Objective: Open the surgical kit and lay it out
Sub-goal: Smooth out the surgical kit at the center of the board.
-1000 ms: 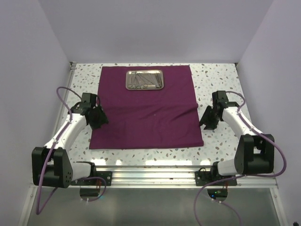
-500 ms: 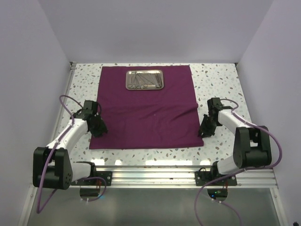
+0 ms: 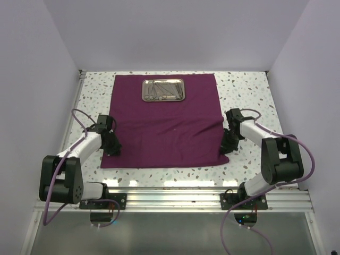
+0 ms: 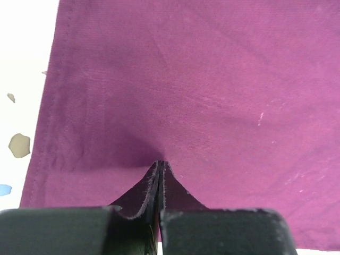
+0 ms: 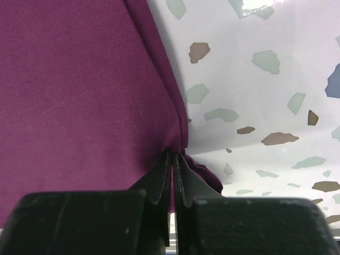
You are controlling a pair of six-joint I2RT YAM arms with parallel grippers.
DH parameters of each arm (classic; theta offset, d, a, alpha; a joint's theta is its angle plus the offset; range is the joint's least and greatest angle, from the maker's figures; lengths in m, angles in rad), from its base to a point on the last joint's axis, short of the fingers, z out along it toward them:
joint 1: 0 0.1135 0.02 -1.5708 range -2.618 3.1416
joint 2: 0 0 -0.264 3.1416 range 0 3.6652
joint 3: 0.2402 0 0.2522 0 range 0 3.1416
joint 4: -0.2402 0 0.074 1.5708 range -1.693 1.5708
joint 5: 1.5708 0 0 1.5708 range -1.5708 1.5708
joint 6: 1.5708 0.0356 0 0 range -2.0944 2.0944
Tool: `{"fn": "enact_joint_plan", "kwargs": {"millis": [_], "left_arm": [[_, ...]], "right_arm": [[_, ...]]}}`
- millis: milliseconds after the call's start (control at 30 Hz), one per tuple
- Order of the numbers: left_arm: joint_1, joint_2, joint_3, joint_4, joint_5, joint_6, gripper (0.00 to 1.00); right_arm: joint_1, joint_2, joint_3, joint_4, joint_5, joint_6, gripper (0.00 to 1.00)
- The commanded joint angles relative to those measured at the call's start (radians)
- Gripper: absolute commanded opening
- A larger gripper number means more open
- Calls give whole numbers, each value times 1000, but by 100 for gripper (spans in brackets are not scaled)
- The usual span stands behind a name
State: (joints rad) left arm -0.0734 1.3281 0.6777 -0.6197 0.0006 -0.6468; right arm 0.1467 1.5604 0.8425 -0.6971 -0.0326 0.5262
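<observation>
The dark purple cloth wrap lies spread flat on the speckled table. The small steel tray sits on its far middle, with the thin silver instruments lying inside it. My left gripper is at the cloth's near left part. In the left wrist view its jaws are shut, tips pinching a small pucker of cloth. My right gripper is at the cloth's near right edge. In the right wrist view it is shut on the cloth's hem, which bunches beside the fingers.
White walls close in the table on the left, far and right sides. Bare speckled tabletop lies right of the cloth and shows in the right wrist view. A narrow bare strip lies left. A crease runs across the cloth's right part.
Both grippers have moved nearer and inward onto the cloth's near side edges. The cloth's near right edge has been pulled in a little; the tray and instruments have not visibly moved.
</observation>
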Motion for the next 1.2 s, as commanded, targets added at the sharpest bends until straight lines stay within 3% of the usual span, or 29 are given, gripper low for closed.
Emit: {"fn": "enact_joint_plan", "kwargs": {"millis": [0,467,833,867,900,933,967,1000,1033,1100,1167], "left_arm": [[-2,14,2,48,27,4,0],[-2,-151,238,-202,2,26,0],[-2,-319,197,-324,2,-2,0],[-2,-326,166,-322,2,-10,0],[-2,-340,148,-312,6,-23,0],[-2,-342,128,-299,18,-28,7],[-2,-342,87,-264,39,-33,20],[-3,-330,70,-243,47,-39,43],[-2,-317,54,-220,53,-39,50],[-2,-253,49,-157,50,-28,61],[-3,-199,84,-100,35,-4,56]], "right_arm": [[17,46,-8,16,31,8,0],[17,-247,233,-412,57,-20,0],[33,-410,129,-634,-27,8,1],[33,-407,113,-651,-33,12,16],[31,-407,101,-663,-32,15,98],[33,-414,87,-676,-30,21,98],[33,-418,67,-680,-30,26,98],[33,-422,63,-676,-38,29,98],[31,-427,63,-655,-59,32,98],[33,-428,95,-609,-73,50,98],[33,-412,154,-561,-92,57,98]]}}
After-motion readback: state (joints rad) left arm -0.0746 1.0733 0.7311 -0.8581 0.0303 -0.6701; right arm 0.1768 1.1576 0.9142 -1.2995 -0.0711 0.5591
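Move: Both hands already pinch the cloth near its near corners. The board's near edge lies straight back, about 16 cm from the left hand and 16 cm from the right, a centimetre or so lower. The cloth's near-left corner is roughly 7 cm back and 7 cm left of the left hand; its near-right corner is 4 cm back and 2 cm right of the right hand. The instrument tray lies some 33 cm ahead of both, 25 cm right of the left hand and 31 cm left of the right. Keep the cloth pinched in both grippers and lift it about 11 cm, the left drifting forward a little. Then draw both back towards the board's near edge, the right about 10 cm and faster, its fingertips swinging some 15 degrees towards the base, the left about 6 cm while sinking as far. Open both near the end to let go of the cloth, the right wide, the left just over half. ##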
